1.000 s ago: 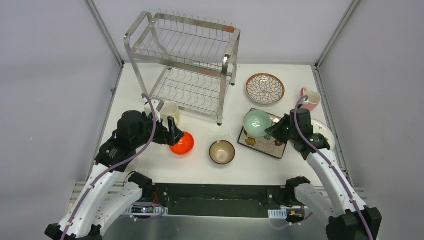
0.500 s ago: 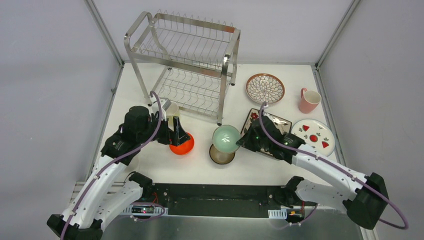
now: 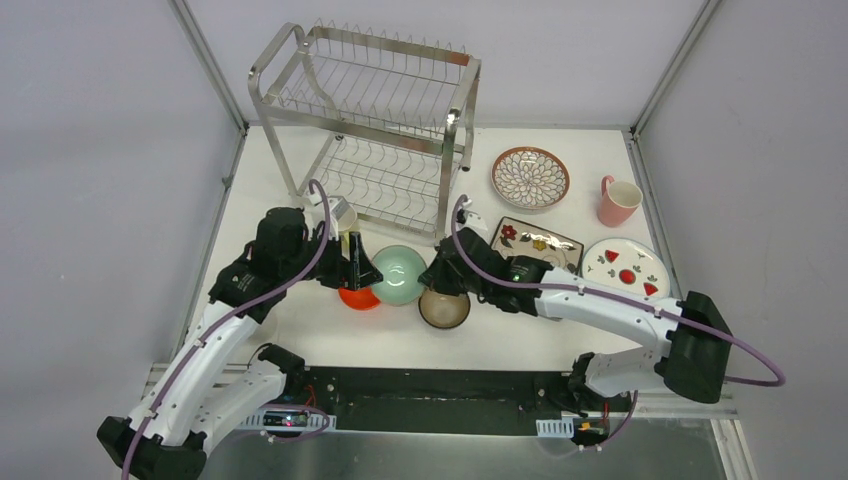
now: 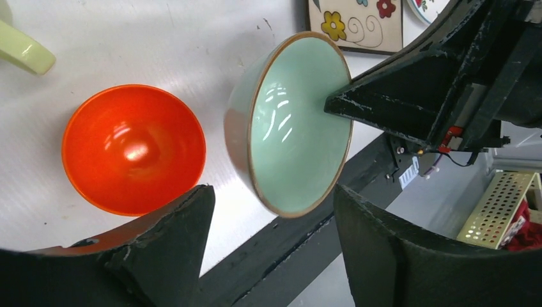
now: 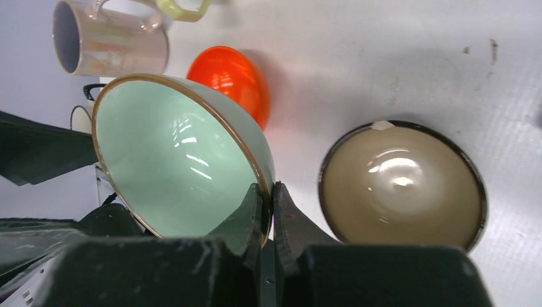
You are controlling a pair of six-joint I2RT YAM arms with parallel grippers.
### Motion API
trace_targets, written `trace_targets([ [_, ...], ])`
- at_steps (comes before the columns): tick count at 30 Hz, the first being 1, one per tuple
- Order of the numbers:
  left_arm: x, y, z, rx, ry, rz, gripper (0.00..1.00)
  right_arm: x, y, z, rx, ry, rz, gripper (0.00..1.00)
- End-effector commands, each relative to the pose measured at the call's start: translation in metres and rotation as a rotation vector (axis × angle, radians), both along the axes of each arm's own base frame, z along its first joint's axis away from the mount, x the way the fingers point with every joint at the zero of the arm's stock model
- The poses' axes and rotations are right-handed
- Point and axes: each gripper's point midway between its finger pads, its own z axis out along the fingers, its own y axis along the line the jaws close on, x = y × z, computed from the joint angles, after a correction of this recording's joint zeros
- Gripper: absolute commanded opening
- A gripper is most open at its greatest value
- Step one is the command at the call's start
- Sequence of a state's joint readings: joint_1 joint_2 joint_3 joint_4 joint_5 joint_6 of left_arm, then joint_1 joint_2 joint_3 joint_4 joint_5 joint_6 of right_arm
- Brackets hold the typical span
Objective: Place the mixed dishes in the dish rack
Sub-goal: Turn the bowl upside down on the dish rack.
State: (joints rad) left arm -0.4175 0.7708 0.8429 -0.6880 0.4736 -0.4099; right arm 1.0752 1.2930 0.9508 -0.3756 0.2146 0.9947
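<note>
My right gripper (image 3: 432,275) (image 5: 268,188) is shut on the rim of the mint bowl (image 3: 400,275) (image 5: 172,153), holding it tilted on edge above the table. The bowl's (image 4: 294,128) open side faces my left gripper (image 3: 362,272) (image 4: 271,192). That gripper is open, its fingers either side of the bowl's lower rim without touching. The orange bowl (image 3: 355,297) (image 4: 134,147) sits under the left gripper. The tan bowl (image 3: 444,308) (image 5: 402,185) lies beside the right one. The dish rack (image 3: 370,120) stands empty at the back.
A white mug (image 3: 338,212) (image 5: 108,41) and a yellow-green mug handle (image 4: 22,51) are near the rack's foot. The square floral plate (image 3: 540,245), petal-pattern plate (image 3: 530,177), red-marked plate (image 3: 625,268) and pink mug (image 3: 618,201) lie on the right.
My right arm has carried the mint bowl left, from over the square plate past the tan bowl to the left gripper. The left gripper's jaws have narrowed a little.
</note>
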Motion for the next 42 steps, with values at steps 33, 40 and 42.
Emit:
trace_targets([
  [33,0.022,0.011,-0.018,0.123,0.062,0.075,0.00,0.002,0.047,0.064,0.163,-0.272,0.154,0.28],
  [40,0.019,0.009,-0.013,0.114,0.064,0.057,0.00,-0.013,0.041,0.069,0.058,-0.522,0.445,0.60],
  [42,0.019,0.009,-0.011,0.112,0.061,0.053,0.00,-0.015,0.039,0.074,0.009,-0.609,0.518,0.60],
])
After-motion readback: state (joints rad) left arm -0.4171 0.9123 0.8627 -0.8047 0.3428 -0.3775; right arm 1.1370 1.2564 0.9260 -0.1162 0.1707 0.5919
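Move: The left hand, open, is going for the left rim of the green bowl, whose middle lies about 7 cm to its right, level with it fore and aft, and some 6 cm below. The orange bowl stands on the table about 10 cm ahead and 2 cm left of it, roughly 18 cm down. The right hand already pinches the bowl's right rim, the middle about 6 cm to its left at its own height; the brown bowl is some 5 cm ahead, 2 cm right and 13 cm below that hand. The left hand sinks about 5 cm, easing slightly left and at first a little forward, while its fingers close from about three-quarters open until they pinch the green bowl's left rim. The right hand keeps its pinch and carries the bowl some 3 cm left to meet it, and only once the left fingers are shut does it open, let go of the right rim and rise about 3 cm, its fingers tipping up by some 15 degrees. ##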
